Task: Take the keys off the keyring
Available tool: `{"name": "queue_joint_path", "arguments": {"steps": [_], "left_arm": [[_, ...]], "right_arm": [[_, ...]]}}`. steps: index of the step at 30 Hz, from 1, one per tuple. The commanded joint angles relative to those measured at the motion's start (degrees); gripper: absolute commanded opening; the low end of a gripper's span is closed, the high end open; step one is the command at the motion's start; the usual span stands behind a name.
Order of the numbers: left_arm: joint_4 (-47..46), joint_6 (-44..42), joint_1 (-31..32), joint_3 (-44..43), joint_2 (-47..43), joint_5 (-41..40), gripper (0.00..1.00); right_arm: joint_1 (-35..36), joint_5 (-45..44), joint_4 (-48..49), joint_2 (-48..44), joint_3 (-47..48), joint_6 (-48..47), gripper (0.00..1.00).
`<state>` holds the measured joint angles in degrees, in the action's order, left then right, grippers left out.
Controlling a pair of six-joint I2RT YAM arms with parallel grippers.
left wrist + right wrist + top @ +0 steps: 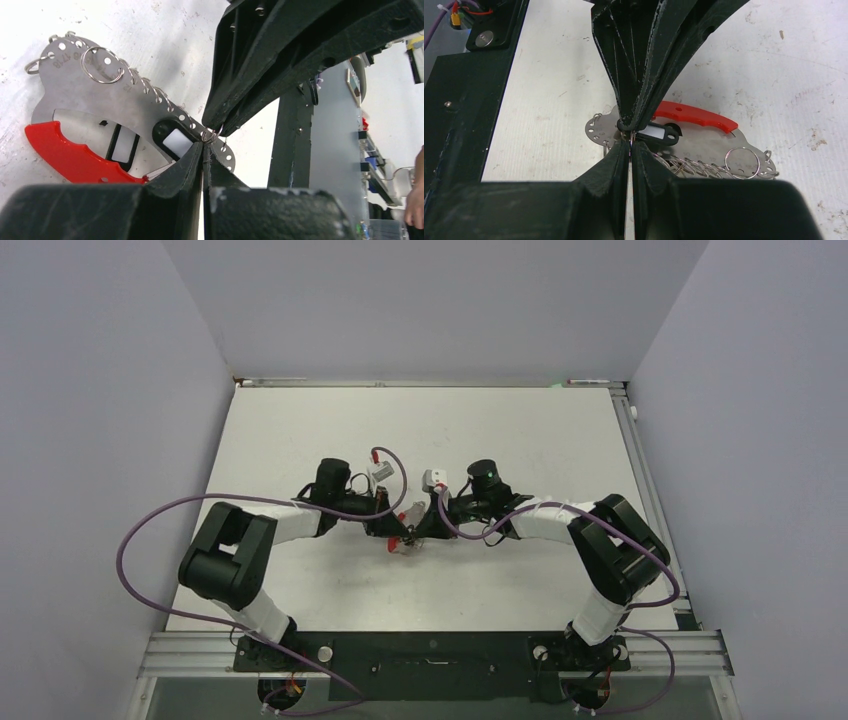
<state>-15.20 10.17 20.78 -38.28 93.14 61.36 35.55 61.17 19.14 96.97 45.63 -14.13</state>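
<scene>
The keyring is a flat grey metal band [95,102] pierced with holes, with a bright red grip [70,157] and several thin wire rings [102,65] along its edge. It is held up off the table [405,545]. A black tag with a white label window [656,134] rests on it. I make out no keys. My two grippers meet tip to tip over one end of the band. The right gripper [630,143] is shut on a small wire ring [213,135]. The left gripper [204,146] is shut right beside that ring, touching it; whether it grips it is unclear.
Purple cables [150,525] loop off both arms above the white table [500,430]. Grey walls close in the left, right and back. A black rail [430,655] carrying the arm bases runs along the near edge.
</scene>
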Motion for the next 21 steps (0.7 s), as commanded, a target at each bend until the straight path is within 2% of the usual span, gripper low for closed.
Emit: {"name": "queue_joint_path", "arguments": {"steps": [1,7,11,17,21], "left_arm": [[7.9,-0.1,-0.2,-3.8,3.0,-0.4,0.0],[10.1,2.8,-0.1,-6.7,7.8,-1.6,0.0],[6.6,5.8,-0.3,-7.1,9.5,0.2,0.0],[-3.1,7.9,-4.4,-2.1,4.5,3.4,0.19],[-7.3,5.0,-6.2,1.2,-2.9,3.8,0.25]], "right_arm": [[-0.2,1.8,9.3,-1.6,0.5,1.7,0.05],[0.2,1.7,17.9,-0.9,-2.3,6.4,0.05],[0.8,1.1,18.6,-0.2,-3.1,6.1,0.05],[-0.6,1.4,22.7,0.2,-4.5,8.9,0.05],[-0.7,2.2,27.3,0.9,-4.8,12.2,0.05]]}}
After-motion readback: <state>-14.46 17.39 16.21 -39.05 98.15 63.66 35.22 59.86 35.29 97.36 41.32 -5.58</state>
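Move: The split ring carrying the black key tag is pinched in the right fingertips and lies about 1 cm to the right of the left hand's shut tips, at their height. The tag itself is some 1 cm ahead of the left hand and 2 cm below. The keyring plate's middle is roughly 4 cm ahead, 1 cm right and 3 cm below, its red handle about 4 cm ahead, 2 cm left and 4 cm below. From the right hand, the ring is at its tips and the tag about 1 cm ahead, 2 cm left and 2 cm below. With its tips still shut at the split ring, the left hand works down about 2 cm beside the right fingertips while rolling some 15 degrees around its own pointing direction, then opens its fingers about a quarter and backs off to its left by about 2 cm, rising slightly. The right hand keeps its pinch on the ring throughout, easing forward a little and finally up by about 1 cm as it rolls slightly. ##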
